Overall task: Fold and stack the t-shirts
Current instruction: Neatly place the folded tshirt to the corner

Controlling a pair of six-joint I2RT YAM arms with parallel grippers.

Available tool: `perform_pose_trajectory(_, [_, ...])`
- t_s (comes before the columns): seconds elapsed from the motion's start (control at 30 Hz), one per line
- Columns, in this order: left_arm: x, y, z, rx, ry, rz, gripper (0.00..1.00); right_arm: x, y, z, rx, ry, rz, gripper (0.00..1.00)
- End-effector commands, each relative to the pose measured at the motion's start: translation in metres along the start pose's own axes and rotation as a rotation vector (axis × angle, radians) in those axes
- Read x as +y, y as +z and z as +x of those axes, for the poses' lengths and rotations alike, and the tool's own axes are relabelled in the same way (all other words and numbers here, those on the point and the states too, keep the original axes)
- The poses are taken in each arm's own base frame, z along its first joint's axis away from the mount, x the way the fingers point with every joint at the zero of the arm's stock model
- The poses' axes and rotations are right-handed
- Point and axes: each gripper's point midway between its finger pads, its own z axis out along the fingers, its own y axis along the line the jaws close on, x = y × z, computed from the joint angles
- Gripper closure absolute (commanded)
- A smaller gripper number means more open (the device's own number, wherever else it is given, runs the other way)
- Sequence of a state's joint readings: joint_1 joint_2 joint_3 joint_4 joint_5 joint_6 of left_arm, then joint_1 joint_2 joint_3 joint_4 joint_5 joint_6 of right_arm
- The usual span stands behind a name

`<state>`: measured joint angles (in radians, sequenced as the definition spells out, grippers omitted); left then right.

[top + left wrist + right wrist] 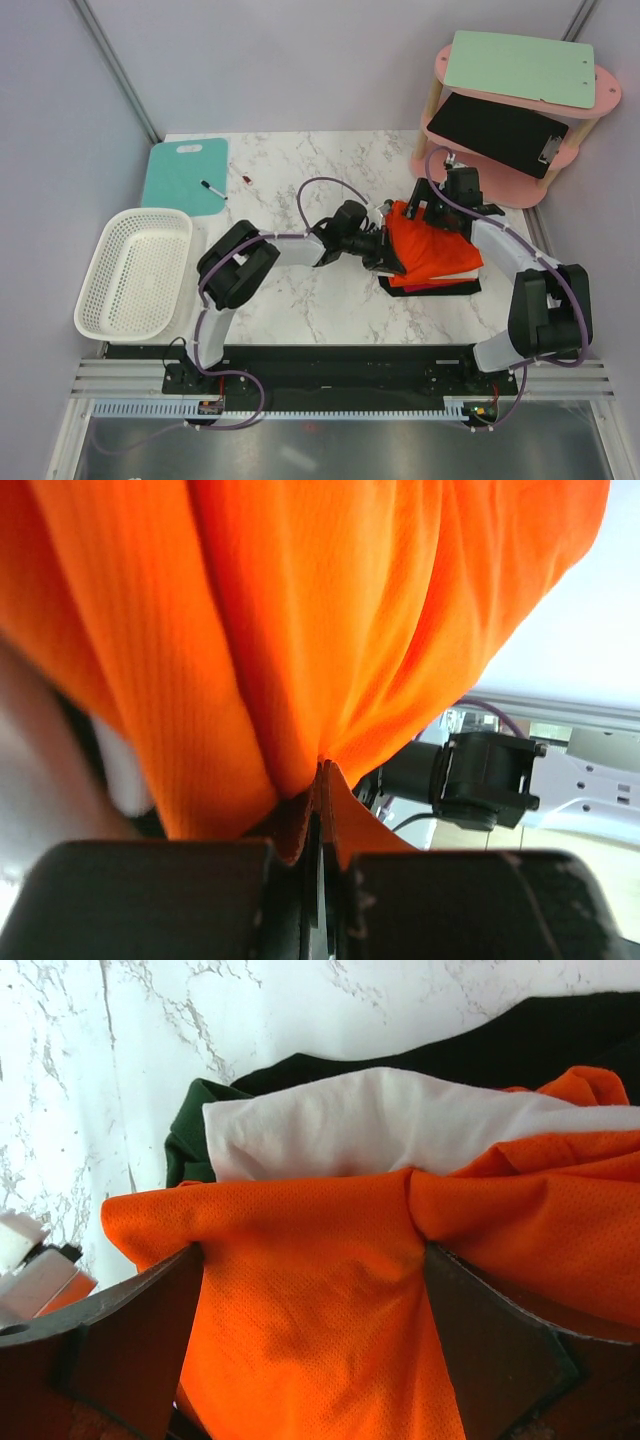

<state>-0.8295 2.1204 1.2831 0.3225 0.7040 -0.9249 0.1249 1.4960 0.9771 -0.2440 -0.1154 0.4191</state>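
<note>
An orange-red t-shirt (432, 250) lies bunched on top of a stack of folded cloths at the right of the marble table. My left gripper (384, 256) is shut on a fold of it at its left edge; in the left wrist view the cloth (300, 630) hangs from the closed gripper (322, 815). My right gripper (426, 208) is at the shirt's far edge, jaws wide apart, with orange cloth (310, 1290) lying slack between its fingers (130, 1340). Under the shirt show a white layer (350, 1120) and a dark layer (190, 1135).
A white latticed basket (135, 270) stands at the table's left edge. A teal cutting board (185, 175) with a marker (212, 188) lies at the back left. A pink three-tier shelf (442, 65) holding a green board and a black clipboard stands at the back right.
</note>
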Motion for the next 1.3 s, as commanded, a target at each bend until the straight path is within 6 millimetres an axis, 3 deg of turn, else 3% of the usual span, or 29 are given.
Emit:
perform_pose_trajectory(0.0, [-0.021,-0.024,-0.008,-0.057,0.098,-0.019,0.98,0.018,-0.014,-0.029,-0.069,-0.034,-0.074,0.02])
perform_pose_trajectory(0.13, [-0.040,-0.067,-0.012,-0.110,0.163,-0.077,0.98,0.033,-0.041,-0.050,-0.138,-0.058,-0.112,0.02])
perform_pose_trajectory(0.2, [-0.038,-0.085,-0.019,-0.148,0.163,-0.096,0.98,0.035,-0.058,-0.057,-0.179,-0.063,-0.113,0.02])
perform_pose_trajectory(0.37, [-0.032,-0.117,-0.025,-0.198,0.174,-0.158,0.98,0.019,-0.087,-0.054,-0.271,-0.037,-0.042,0.02])
perform_pose_trajectory(0.5, [-0.021,-0.121,-0.029,-0.202,0.175,-0.192,0.98,-0.008,-0.086,-0.033,-0.281,0.006,0.050,0.02])
perform_pose_trajectory(0.63, [-0.008,-0.127,-0.031,-0.209,0.160,-0.216,0.98,-0.036,-0.069,0.003,-0.181,0.091,0.129,0.02])
perform_pose_trajectory(0.83, [0.011,-0.142,-0.031,-0.217,0.115,-0.257,0.98,-0.056,-0.052,0.056,-0.061,0.197,0.181,0.02])
perform_pose_trajectory(0.93, [0.014,-0.148,-0.033,-0.227,0.112,-0.267,0.98,-0.063,-0.051,0.062,-0.063,0.194,0.202,0.02])
perform_pose_trajectory(1.03, [0.018,-0.153,-0.034,-0.231,0.104,-0.278,0.98,-0.053,-0.052,0.054,-0.078,0.167,0.150,0.02])
perform_pose_trajectory(1.27, [0.019,-0.168,-0.037,-0.256,0.108,-0.298,0.98,-0.008,-0.084,-0.002,-0.208,0.063,-0.021,0.02])
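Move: The left hand's closed fingertips are at the near-left edge of the orange folded tshirt. Its middle is about 6 cm ahead of that hand, 8 cm to the right and roughly level, with the right gripper some 15 cm ahead and 7 cm right. From the right hand, the orange tshirt's middle is about 9 cm back, 1 cm right and 2 cm below. The black tshirt lies beneath the orange one, and the pink shelf's lowest board is 7 cm ahead and 11 cm right. The left fingertips come away from the orange tshirt's near-left edge, still shut, lifting some 9 cm as they swing left over bare table, then sinking halfway; the hand ends about 15 cm left and slightly forward. The right hand, fingers wide open, lifts off the tshirt's far part, arcs about 10 cm up and 7 cm back with some drift right, and comes down on the cloth nearer the middle, turning slightly clockwise. ##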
